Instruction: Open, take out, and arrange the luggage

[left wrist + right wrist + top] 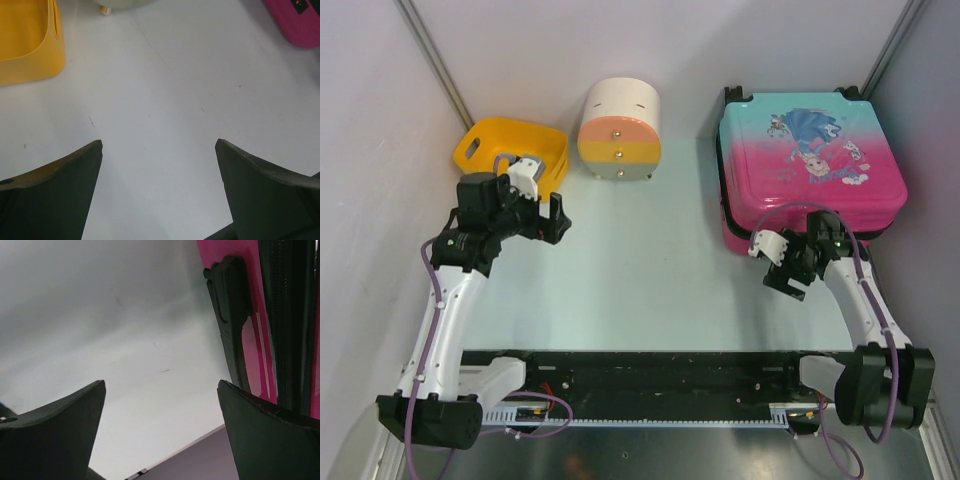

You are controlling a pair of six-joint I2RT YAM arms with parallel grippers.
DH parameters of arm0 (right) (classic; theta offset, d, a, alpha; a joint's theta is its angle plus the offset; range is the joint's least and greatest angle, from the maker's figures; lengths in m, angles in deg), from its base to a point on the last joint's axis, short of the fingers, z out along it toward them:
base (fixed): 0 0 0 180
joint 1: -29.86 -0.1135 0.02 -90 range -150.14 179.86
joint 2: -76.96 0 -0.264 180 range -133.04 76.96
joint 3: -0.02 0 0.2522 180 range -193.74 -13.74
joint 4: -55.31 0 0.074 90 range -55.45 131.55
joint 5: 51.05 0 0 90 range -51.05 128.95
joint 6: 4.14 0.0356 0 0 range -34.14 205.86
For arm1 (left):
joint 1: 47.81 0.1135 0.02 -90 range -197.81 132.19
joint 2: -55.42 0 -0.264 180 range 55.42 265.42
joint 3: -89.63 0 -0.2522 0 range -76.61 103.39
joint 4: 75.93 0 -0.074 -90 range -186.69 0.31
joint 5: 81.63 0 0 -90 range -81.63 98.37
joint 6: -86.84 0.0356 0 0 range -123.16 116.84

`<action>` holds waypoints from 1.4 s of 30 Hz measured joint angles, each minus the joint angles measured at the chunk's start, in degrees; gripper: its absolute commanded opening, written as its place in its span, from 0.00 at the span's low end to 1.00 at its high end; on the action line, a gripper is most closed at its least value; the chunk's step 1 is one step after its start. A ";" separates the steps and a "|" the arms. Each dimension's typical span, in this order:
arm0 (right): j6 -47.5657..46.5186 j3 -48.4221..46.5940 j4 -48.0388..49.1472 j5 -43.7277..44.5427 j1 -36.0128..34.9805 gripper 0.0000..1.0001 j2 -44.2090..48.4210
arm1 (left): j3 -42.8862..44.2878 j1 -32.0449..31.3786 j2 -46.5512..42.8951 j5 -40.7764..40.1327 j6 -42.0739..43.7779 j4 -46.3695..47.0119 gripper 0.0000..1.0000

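The luggage is a teal-to-pink hard-shell suitcase with a cartoon print. It lies flat and shut at the back right of the table. My right gripper hangs open just in front of its near left corner, with nothing between the fingers. In the right wrist view the pink shell, a black handle and the zip edge fill the right side, beyond the open right gripper. My left gripper is open and empty over the table's left side. In the left wrist view, the left gripper sees a pink corner of the luggage far off.
A yellow plastic basket stands at the back left, close behind my left wrist, and its wall shows in the left wrist view. A cream, orange and yellow round drawer box stands at the back centre. Walls close in both sides.
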 measured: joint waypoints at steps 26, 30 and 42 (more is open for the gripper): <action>-6.80 7.43 27.87 7.23 0.48 0.18 -10.75 | -6.54 -0.04 -2.36 1.38 -0.17 3.02 1.00; -6.36 7.21 27.04 8.59 -2.25 0.00 -10.05 | -6.56 -0.04 -2.54 1.33 -0.28 3.61 1.00; 26.58 7.10 24.70 12.07 -29.22 0.20 -6.80 | -7.50 -0.04 -2.34 -0.31 -2.32 5.05 1.00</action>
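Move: The suitcase's black handle, on the case's near side, lies about 7 cm ahead of the right hand, 3 cm to its right and 4 cm below it. The suitcase's middle is some 19 cm ahead of that hand and 2 cm to its right, a little lower; the toy drawers stand roughly 33 cm to its left and 26 cm ahead. From the left hand the handle lies some 52 cm to the right, 3 cm ahead and 21 cm lower. The open right hand reaches forward about 7 cm, sinking and edging to its right as the fingers tilt some 10 degrees more forward, and its fingers close on the suitcase's black handle. Keeping that pinch, it then drags the handle left by about 15 cm and some 5 cm back towards the base at nearly constant height, while the empty left hand, still open, sinks a couple of centimetres well away from the case. ##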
